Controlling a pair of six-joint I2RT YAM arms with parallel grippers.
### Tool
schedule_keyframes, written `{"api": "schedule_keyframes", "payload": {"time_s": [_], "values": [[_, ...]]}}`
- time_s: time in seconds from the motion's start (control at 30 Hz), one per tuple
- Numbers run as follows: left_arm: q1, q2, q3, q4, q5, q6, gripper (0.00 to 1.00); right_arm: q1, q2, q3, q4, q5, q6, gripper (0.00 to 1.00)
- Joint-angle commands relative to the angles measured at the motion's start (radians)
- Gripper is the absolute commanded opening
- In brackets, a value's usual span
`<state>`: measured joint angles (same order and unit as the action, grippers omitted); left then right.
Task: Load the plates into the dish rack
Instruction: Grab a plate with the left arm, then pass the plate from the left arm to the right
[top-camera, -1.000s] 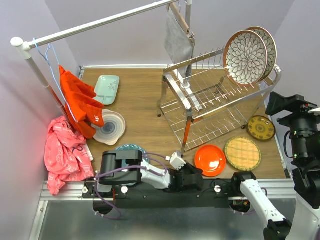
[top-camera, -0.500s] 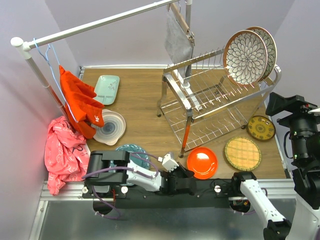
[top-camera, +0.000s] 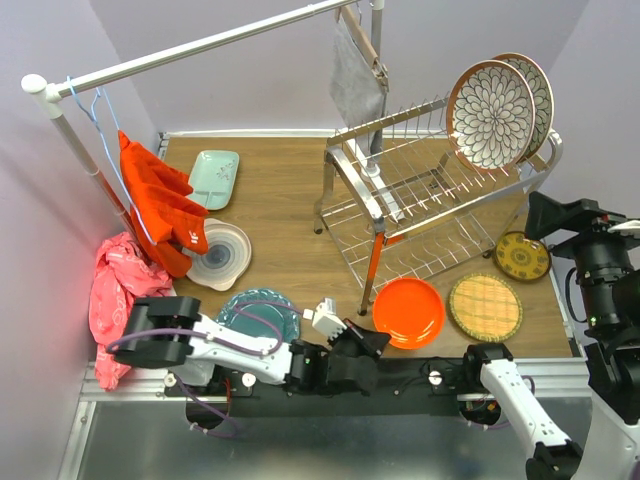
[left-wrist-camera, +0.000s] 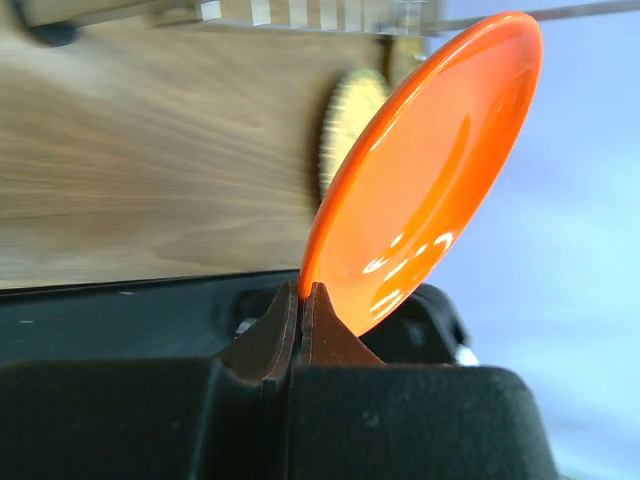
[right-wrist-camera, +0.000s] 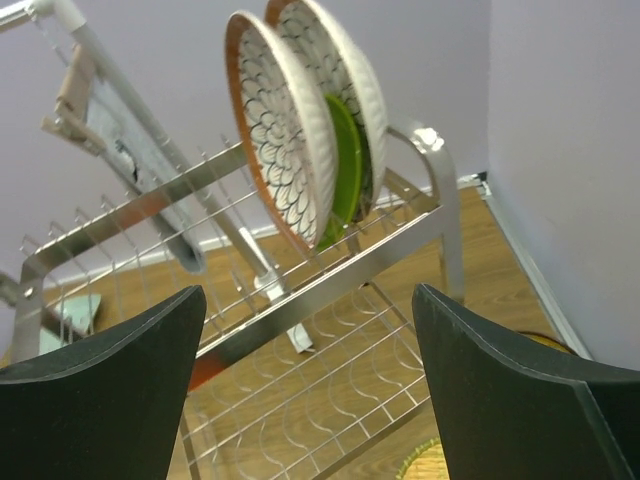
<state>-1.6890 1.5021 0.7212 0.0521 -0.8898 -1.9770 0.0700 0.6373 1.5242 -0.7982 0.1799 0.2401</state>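
My left gripper (top-camera: 366, 343) (left-wrist-camera: 301, 300) is shut on the near rim of the orange plate (top-camera: 408, 312) (left-wrist-camera: 430, 170), which tilts up off the wood in front of the dish rack (top-camera: 440, 215) (right-wrist-camera: 330, 285). Two floral plates (top-camera: 492, 115) (right-wrist-camera: 275, 130) stand in the rack's top tier, with a lime green plate (right-wrist-camera: 345, 170) between them. On the table lie the yellow woven plate (top-camera: 485, 307), the dark-yellow patterned plate (top-camera: 522, 256), the teal plate (top-camera: 258, 312) and the swirl plate (top-camera: 218, 254). My right gripper (top-camera: 540, 215) (right-wrist-camera: 308, 295) hangs open and holds nothing, right of the rack.
A white clothes rail (top-camera: 200, 47) crosses the back, carrying a grey cloth on a hanger (top-camera: 357, 78) just behind the rack. Orange cloth (top-camera: 160, 205) hangs at the left and pink cloth (top-camera: 125, 305) lies crumpled below it. A pale green rectangular tray (top-camera: 213, 178) lies at the back left.
My left gripper closed on the orange plate's rim and raised that edge while the arm's elbow swung left, uncovering the teal plate. The right gripper shifted slightly left.
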Motion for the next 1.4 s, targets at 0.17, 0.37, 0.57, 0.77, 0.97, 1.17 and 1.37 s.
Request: {"api": "schedule_keyframes", "payload": {"time_s": [0.17, 0.37, 0.57, 0.77, 0.97, 1.17, 1.37], "values": [[-0.049, -0.301, -0.068, 0.138, -0.118, 0.508, 0.0, -0.003, 0.001, 0.045, -0.131, -0.417, -0.185, 0.92], [-0.057, -0.445, -0.043, 0.212, -0.083, 0.805, 0.0, -0.004, 0.071, 0.165, -0.286, -0.647, -0.288, 0.92], [-0.057, -0.528, 0.053, 0.18, -0.121, 1.035, 0.0, -0.004, 0.165, 0.267, -0.49, -0.906, -0.338, 0.92], [-0.057, -0.527, 0.153, 0.15, -0.159, 1.132, 0.0, -0.002, 0.208, 0.298, -0.579, -1.01, -0.337, 0.92], [-0.057, -0.496, 0.225, 0.13, -0.182, 1.136, 0.0, -0.002, 0.216, 0.304, -0.581, -1.085, -0.337, 0.89], [-0.057, -0.45, 0.294, 0.155, -0.202, 1.172, 0.0, -0.003, 0.237, 0.295, -0.579, -1.057, -0.321, 0.78], [-0.057, -0.399, 0.356, 0.173, -0.21, 1.208, 0.0, -0.003, 0.275, 0.324, -0.555, -1.016, -0.288, 0.62]]}}
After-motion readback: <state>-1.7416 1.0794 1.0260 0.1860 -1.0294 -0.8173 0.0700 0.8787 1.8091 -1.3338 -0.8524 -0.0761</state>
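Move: The left hand already holds the orange plate by its rim, the plate's middle some 6 cm ahead and 6 cm right of it, 2 cm higher. The open right gripper waits about 26 cm right of that hand, 10 cm ahead and 36 cm up. The rack's near left leg is some 15 cm ahead, 2 cm left; the yellow plate lies 13 cm ahead, 26 cm right, 11 cm below. From the right hand, the orange plate is 20 cm left, 4 cm back, 34 cm down. Keeping its pinch on the orange plate's rim, the left hand carries it up some 27 cm, drifting left early on and tipping its fingers upward nearly 40 degrees. Meanwhile the right hand swings left about 15 cm and back 7 cm, sinking a little and turning roughly 60 degrees counter-clockwise to meet the plate's free rim, where its fingers start to close. ##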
